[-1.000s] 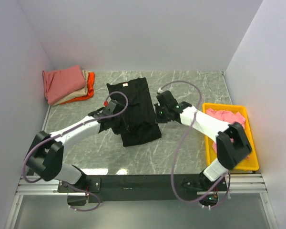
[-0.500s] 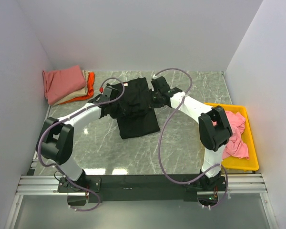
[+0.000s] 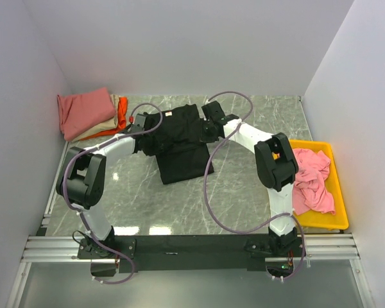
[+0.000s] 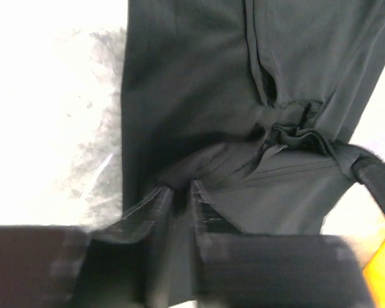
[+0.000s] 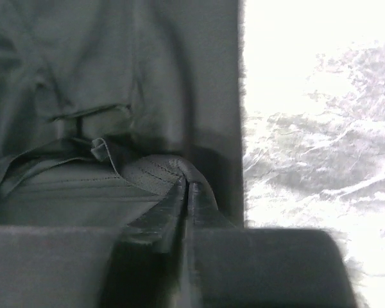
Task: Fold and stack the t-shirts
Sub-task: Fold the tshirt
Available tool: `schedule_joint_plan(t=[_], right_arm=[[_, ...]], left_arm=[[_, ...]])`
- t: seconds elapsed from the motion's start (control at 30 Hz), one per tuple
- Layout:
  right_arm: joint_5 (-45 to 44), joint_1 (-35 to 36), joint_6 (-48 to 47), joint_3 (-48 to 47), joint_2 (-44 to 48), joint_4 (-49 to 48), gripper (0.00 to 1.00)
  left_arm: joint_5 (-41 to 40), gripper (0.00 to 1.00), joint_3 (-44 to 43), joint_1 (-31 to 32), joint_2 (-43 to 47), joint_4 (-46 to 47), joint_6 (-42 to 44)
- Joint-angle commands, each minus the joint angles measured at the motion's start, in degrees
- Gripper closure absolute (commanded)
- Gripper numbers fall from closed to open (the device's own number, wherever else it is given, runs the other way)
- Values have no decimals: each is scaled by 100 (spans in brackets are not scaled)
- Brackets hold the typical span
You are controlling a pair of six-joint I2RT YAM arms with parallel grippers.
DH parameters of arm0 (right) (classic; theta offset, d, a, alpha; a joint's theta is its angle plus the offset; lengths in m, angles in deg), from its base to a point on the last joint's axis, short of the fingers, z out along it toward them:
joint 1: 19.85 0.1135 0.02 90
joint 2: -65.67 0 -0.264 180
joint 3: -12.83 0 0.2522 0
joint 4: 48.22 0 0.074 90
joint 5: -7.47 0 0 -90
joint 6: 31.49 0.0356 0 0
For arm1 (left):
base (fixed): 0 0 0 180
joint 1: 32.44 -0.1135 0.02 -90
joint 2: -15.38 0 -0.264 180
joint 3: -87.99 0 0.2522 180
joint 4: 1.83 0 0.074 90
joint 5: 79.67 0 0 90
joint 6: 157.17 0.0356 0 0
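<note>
A large black t-shirt [image 3: 179,144] lies partly folded on the marble table, its small white neck tag [image 3: 169,114] at the far end. My left gripper [image 3: 145,133] has just begun to open at its left edge; in the left wrist view the fingertips [image 4: 178,192] are slightly apart over black cloth [image 4: 199,96]. My right gripper [image 3: 208,129] is shut on the right edge; in the right wrist view the tips [image 5: 186,187] pinch a raised hem fold [image 5: 154,170]. A stack of folded shirts, dusty-red [image 3: 83,110] over beige and orange, sits far left. A pink shirt [image 3: 308,183] lies in the bin.
A yellow plastic bin [image 3: 335,186] stands at the right edge of the table. White walls close in the left, back and right sides. The arms' cables loop over the table near the black shirt.
Both grippers have carried the black shirt's near end away from me toward the neck end, doubling it over. The arms now stretch farther toward the back.
</note>
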Motion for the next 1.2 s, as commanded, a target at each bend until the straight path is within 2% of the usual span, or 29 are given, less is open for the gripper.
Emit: schedule_joint_plan(t=[0.0,0.03,0.07,0.1,0.13,0.17,0.23,0.3,0.4,0.53,0.73,0.87,1.17], right_arm=[[-37,-100,5,-310,-71,-298,79],[41,-109,-21,-319,-45,-289,70],[59,-109,-56,-337,-18,-255,62],[86,-109,-74,-311,43,-237,52],[147,-109,-109,-232,209,-280,47],[173,-109,-118,-58,341,-307,43],[339,-100,-144,346,735,-534,37],[620,-83,-170,655,1087,-683,32],[1131,13,-214,1156,1300,-842,30],[1202,425,-311,1350,1266,-896,29],[1211,769,-250,903,633,-904,29],[1071,884,-311,412,238,-993,29],[499,884,-294,-617,-580,-1019,29]], left_arm=[[109,72,-152,-83,11,278,10],[179,64,-161,-83,37,330,36],[188,46,-178,-83,116,322,88],[188,36,-178,-83,178,322,106],[188,27,-161,-83,248,330,159],[171,13,-143,-83,396,330,194],[162,1,-4,-83,677,304,194],[162,1,146,-83,872,286,168],[48,1,541,-83,1293,146,80],[-312,1,1208,-92,1961,-187,-86],[-909,1,1912,-127,2963,-890,-358],[-1033,1,2300,-153,3674,-1111,-544],[-1113,1,2669,-197,4388,-1401,-685]])
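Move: Both hands are down at the black t-shirt with the raised hem between them: the left fingers have its left corner, the right fingers its right corner, each corner right at the fingertips. The hem's middle lies about 8 cm left of and 2 cm back from the right hand, and some 8 cm right of and 3 cm ahead of the left hand. From the right hand, the collar tag is roughly 12 cm ahead and 12 cm left; the shirt's new bottom fold is some 16 cm back and 5 cm left. Both hands open and let go of the hem corners; the left opens wide, rises about 5 cm and then draws back some 13 cm and 8 cm to its left, clear of the shirt onto the bare side of the table. The right opens about two-thirds, lifts a few centimetres while backing off some 8 cm, swings left about 10 cm with its wrist turning roughly 15 degrees counter-clockwise, then sinks to just below its starting height and slides forward again some 4 cm, its open fingers down at the middle of the hem. ##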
